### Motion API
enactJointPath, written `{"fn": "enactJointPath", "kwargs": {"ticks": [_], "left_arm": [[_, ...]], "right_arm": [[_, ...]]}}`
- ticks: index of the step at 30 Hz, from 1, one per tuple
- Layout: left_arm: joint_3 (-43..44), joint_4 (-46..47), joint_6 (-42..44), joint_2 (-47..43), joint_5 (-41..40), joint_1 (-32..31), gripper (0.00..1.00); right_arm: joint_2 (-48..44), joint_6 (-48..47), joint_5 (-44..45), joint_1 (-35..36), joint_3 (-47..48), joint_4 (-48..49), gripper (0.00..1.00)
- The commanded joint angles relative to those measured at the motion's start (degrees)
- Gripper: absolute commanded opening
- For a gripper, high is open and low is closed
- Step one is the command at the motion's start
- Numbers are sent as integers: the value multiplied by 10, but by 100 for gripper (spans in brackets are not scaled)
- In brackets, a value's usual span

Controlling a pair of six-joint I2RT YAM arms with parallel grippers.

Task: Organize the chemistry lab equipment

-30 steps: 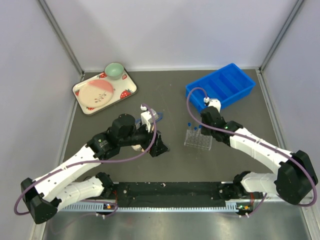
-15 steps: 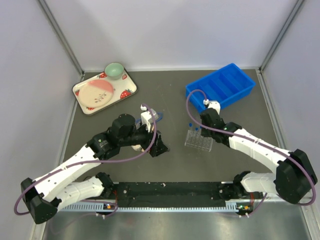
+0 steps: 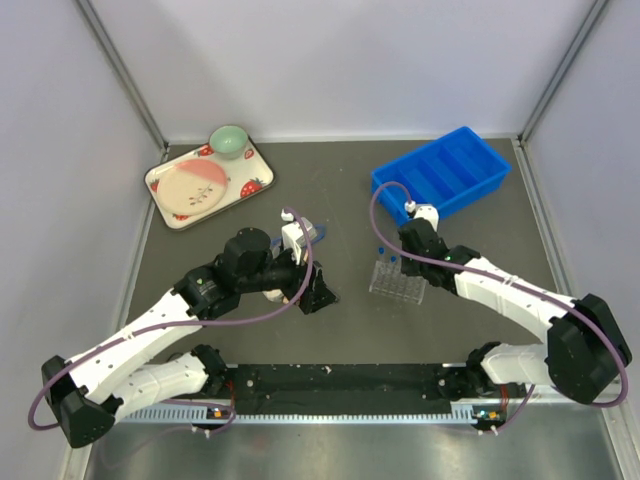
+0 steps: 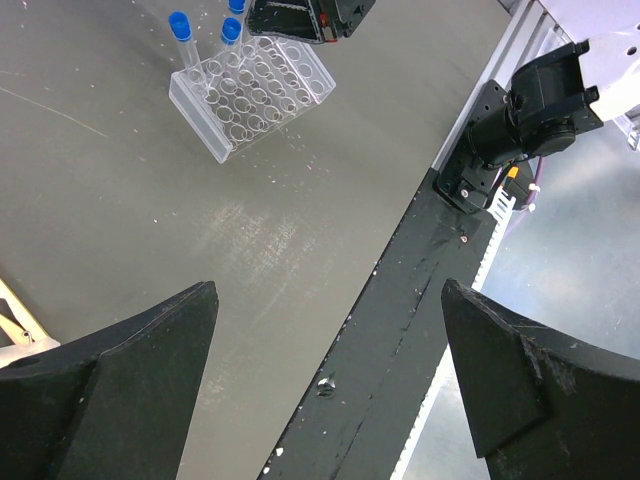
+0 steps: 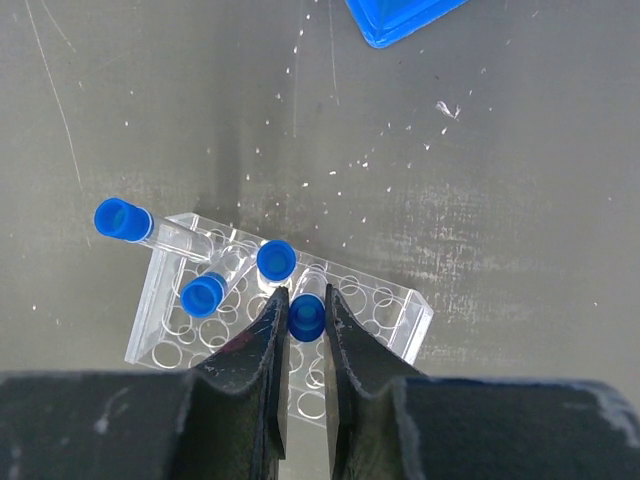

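Note:
A clear tube rack (image 5: 396, 304) stands on the dark table and shows too as the rack (image 3: 397, 284) and the rack (image 4: 256, 96). Three blue-capped tubes sit in it: one tilted tube (image 5: 124, 219) at its left end, a second tube (image 5: 203, 294) and a third tube (image 5: 276, 260). My right gripper (image 5: 305, 296) is shut on another blue-capped tube (image 5: 306, 318) over the rack's holes; how deep it sits is hidden. My left gripper (image 4: 328, 290) hangs open and empty above the middle of the table, left of the rack.
A blue compartment bin (image 3: 445, 172) lies at the back right, just beyond the right arm. The strawberry-print tray (image 3: 205, 186) with a green bowl (image 3: 229, 141) is at the back left. A black rail (image 4: 400, 330) runs along the near edge.
My right gripper has crept slightly down and left over the rack with the tube in its grip. The left arm has not moved.

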Motion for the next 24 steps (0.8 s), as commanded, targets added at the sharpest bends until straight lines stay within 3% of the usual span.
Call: {"fn": "enactJointPath", "kwargs": {"ticks": [1,6,9,14,20,24], "left_arm": [[6,13,2,-9,3,-2,99],[5,13,2,-8,3,-1,99],[4,13,3,-10,2,-2,99],[5,13,4,-10,1,-2,99],[5,12,5,-13,5,-2,99],[6,12,4,-15,1,-2,99]], "right_arm": [[5,2,-2,-4,-6,22,16],[-1,0,3,-3,-7,21,36],[-13,-6,15,1,-1,10,42],[-46,-9,52,29,30,-31,44],[-75,6,97,116,83,-118,46],[-74,49,66,171,101,-139,47]]}}
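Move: The blue-capped test tube is still pinched at its cap between the right fingers, its body reaching down into the clear rack, whose middle lies about 2 cm back, 1 cm left and 5 cm below. The nearest tube's cap is roughly 2 cm ahead and 1 cm left; another is 4 cm left and 1 cm ahead. The blue bin sits some 19 cm ahead, 8 cm right. From the left hand, the held tube is about 11 cm ahead, 16 cm right and 14 cm below. Staying in place at first, the right hand opens its fingers from nearly shut to about half and lets go of the tube's blue cap. Then it climbs about 5 cm off the rack with gathering speed, drawing back and to the left by some 3 to 4 cm each, while the wrist turns slightly counter-clockwise. ##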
